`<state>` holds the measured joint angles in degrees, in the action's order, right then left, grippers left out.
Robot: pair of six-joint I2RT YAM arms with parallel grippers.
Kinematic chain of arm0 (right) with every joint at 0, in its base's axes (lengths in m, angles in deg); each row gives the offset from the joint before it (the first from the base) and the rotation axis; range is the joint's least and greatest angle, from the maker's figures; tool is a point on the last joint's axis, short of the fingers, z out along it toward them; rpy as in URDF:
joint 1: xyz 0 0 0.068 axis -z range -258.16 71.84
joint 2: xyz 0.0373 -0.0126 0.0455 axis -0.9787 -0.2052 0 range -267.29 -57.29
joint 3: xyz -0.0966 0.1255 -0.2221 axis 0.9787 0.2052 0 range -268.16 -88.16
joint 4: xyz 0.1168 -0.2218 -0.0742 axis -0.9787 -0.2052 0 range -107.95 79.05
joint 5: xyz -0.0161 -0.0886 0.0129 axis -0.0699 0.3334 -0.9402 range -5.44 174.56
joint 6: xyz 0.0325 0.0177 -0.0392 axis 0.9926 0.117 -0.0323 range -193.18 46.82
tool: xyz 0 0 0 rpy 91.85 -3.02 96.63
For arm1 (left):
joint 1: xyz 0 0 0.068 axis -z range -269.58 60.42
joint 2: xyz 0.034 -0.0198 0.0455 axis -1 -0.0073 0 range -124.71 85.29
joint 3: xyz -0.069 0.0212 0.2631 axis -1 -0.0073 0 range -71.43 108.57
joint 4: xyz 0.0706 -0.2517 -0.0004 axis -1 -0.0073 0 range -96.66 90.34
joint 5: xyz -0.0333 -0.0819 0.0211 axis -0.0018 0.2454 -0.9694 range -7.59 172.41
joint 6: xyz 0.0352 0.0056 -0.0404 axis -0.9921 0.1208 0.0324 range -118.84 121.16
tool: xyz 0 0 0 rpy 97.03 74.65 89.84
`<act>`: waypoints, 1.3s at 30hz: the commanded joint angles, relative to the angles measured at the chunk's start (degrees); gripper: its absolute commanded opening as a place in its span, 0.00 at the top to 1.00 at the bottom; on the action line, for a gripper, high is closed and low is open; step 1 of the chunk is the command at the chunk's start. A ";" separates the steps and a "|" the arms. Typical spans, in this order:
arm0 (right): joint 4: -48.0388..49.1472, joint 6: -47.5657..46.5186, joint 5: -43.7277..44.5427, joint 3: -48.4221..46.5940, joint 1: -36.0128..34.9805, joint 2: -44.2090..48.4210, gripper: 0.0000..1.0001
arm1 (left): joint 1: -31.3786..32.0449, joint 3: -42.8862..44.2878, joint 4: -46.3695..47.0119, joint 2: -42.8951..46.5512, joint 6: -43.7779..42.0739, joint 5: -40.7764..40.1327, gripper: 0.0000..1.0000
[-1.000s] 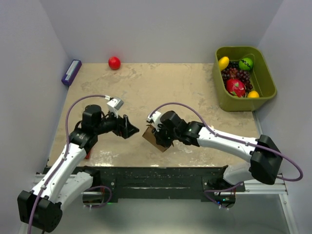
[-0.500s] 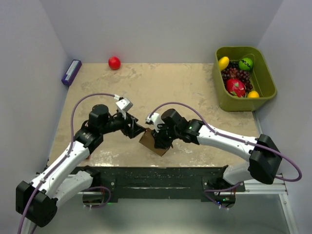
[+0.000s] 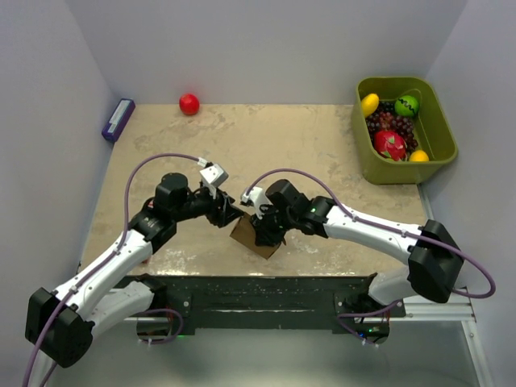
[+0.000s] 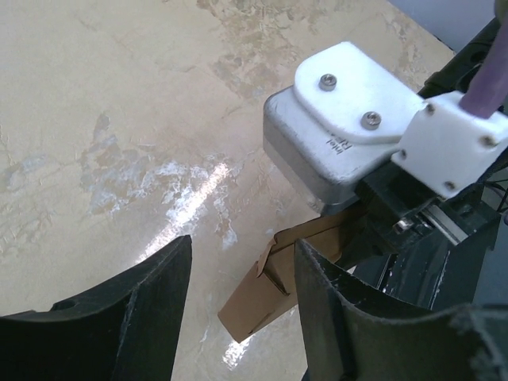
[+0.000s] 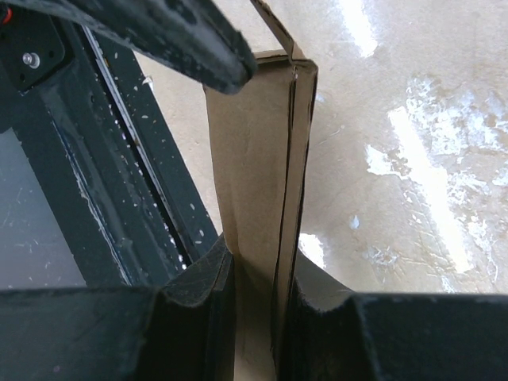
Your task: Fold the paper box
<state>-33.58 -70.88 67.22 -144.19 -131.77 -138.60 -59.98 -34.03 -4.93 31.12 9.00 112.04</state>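
The paper box (image 3: 248, 236) is a partly folded, open brown cardboard box held upright just above the table near the front edge. My right gripper (image 3: 264, 228) is shut on it; in the right wrist view both pads (image 5: 213, 287) pinch the box (image 5: 254, 159) from either side, gripper (image 5: 262, 274). My left gripper (image 3: 231, 216) is at the box's left end, open. In the left wrist view the box's creased corner (image 4: 266, 298) shows in the gap beyond the fingertips, close to the right finger (image 4: 341, 317), gripper (image 4: 242, 250). Nothing is pinched there.
A green bin (image 3: 439, 153) with fruit stands at the back right. A red ball (image 3: 189, 103) and a purple-blue box (image 3: 118, 119) lie along the back left. The black front rail (image 3: 258, 290) runs right below the box.
My left gripper has moved right up to the box and its jaws have narrowed. The right gripper has kept its hold, turning the box slightly.
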 commanded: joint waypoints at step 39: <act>0.57 0.07 2.92 -2.33 0.61 -1.56 0.96 | 5.46 0.56 0.44 -2.17 -1.16 -3.61 0.89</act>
<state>-33.67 -71.05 67.66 -144.19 -131.44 -139.63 -55.58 -34.03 -5.15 28.91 7.58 109.98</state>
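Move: The box's near-upper corner, with a loose strip of flap sticking out, is about 2 cm to the right of the left hand's finger point, 1 cm back and 2 cm below it. The middle of the box is some 6 cm back, 5 cm to the right and 6 cm below; the right gripper, clamped on the box, is roughly 5 cm back, 6 cm right and 6 cm below. From the right hand, that corner is about 5 cm ahead, 4 cm left and 4 cm up. Close the left fingers slowly and steadily from a little over half open to nearly shut, pinching the flap strip at the box's corner between them, while easing the left gripper about 1.5 cm each right and down and 1 cm back onto that corner, with hardly any turn. Keep the right gripper clamped on the box and almost still as a support. ##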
